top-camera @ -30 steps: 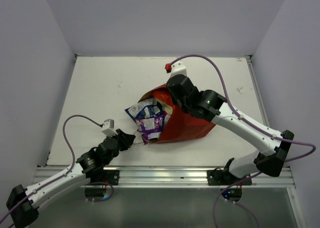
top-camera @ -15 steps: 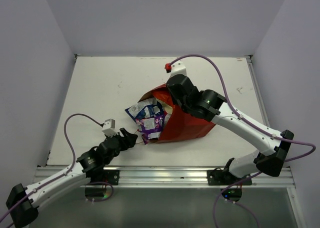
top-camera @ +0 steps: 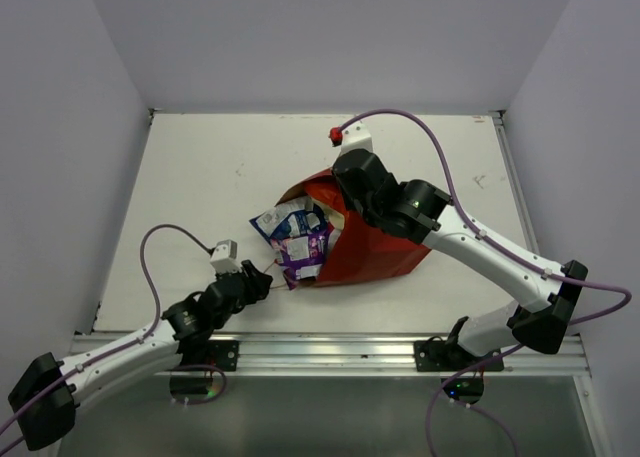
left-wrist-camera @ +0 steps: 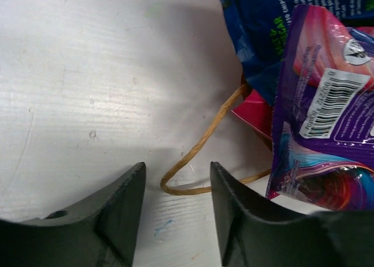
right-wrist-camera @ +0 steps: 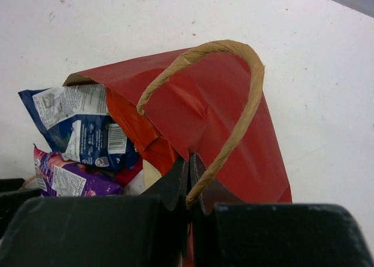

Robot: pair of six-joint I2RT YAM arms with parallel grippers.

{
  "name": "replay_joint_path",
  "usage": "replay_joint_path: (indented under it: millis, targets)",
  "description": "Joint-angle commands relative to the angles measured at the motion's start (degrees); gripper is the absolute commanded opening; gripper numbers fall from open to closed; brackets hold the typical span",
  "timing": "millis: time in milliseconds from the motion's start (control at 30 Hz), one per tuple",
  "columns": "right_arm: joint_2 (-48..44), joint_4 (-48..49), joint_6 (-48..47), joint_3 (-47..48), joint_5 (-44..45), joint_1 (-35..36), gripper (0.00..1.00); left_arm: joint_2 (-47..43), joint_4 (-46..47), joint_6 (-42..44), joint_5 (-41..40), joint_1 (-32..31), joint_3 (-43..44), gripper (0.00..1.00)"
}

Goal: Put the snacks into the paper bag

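Observation:
The red paper bag [top-camera: 375,247] lies on its side mid-table, mouth to the left. My right gripper [right-wrist-camera: 193,162] is shut on the bag's [right-wrist-camera: 216,103] upper rim, beside its cord handle [right-wrist-camera: 236,121], and holds the mouth up. Snacks crowd the mouth: a blue-white packet [top-camera: 285,220] [right-wrist-camera: 82,135], a purple one [top-camera: 306,249] [right-wrist-camera: 64,176] and a pink one [right-wrist-camera: 131,127]. My left gripper [top-camera: 262,279] [left-wrist-camera: 177,173] stands open just left of them. The lower cord handle [left-wrist-camera: 196,153] lies on the table ahead of its fingertips. The purple packet [left-wrist-camera: 327,121], the pink one [left-wrist-camera: 254,112] and the blue one [left-wrist-camera: 269,27] lie close by.
White table [top-camera: 200,177] with grey walls on three sides. A metal rail [top-camera: 330,349] runs along the near edge by the arm bases. The right arm's purple cable [top-camera: 420,127] arcs over the back of the table.
My left gripper's jaws have opened wider, and its wrist has shifted slightly right near the bag's lower handle. The right arm, the bag and the packets have stayed put.

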Motion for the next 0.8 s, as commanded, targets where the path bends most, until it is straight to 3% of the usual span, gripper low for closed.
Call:
replay_joint_path:
  millis: [0, 67, 133, 300, 533, 767]
  targets:
    - [-1.6, 6.1, 1.0, 2.1, 0.6, -0.1, 0.00, 0.6, 7.5, 2.2, 0.6, -0.3, -1.2, 0.49]
    - [-1.5, 6.2, 1.0, 1.9, 0.4, -0.2, 0.00, 0.4, 8.2, 3.0, 0.6, -0.3, -0.8, 0.46]
    - [-1.3, 6.3, 1.1, 1.9, 0.3, -0.1, 0.00, 0.4, 8.8, 3.7, 0.6, -0.3, -0.6, 0.36]
    - [-0.9, 6.4, 1.2, 1.6, -0.3, -0.1, 0.00, 0.6, 9.5, 4.7, 0.6, -0.3, -0.4, 0.00]
    - [-1.0, 5.6, 0.9, 2.3, 0.0, -0.2, 0.00, -0.9, 9.2, 8.8, 0.4, -0.3, 4.5, 0.00]
    - [-1.4, 4.8, 0.7, 2.2, 0.5, -0.1, 0.00, 1.2, 7.4, 14.0, 1.4, -0.3, 20.8, 0.00]
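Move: The paper bag's free handle loops between the open left fingertips, about 1 cm ahead, 2 cm right and 1 cm lower. The purple pack is some 6 cm ahead and 9 cm right, slightly higher; the blue pack roughly 13 cm ahead and 6 cm right. From the right hand, that handle lies about 10 cm back, 18 cm left and some 27 cm below. Left fingers shut on the handle and lift about 10 cm, the right hand still pinching the opposite rim. ##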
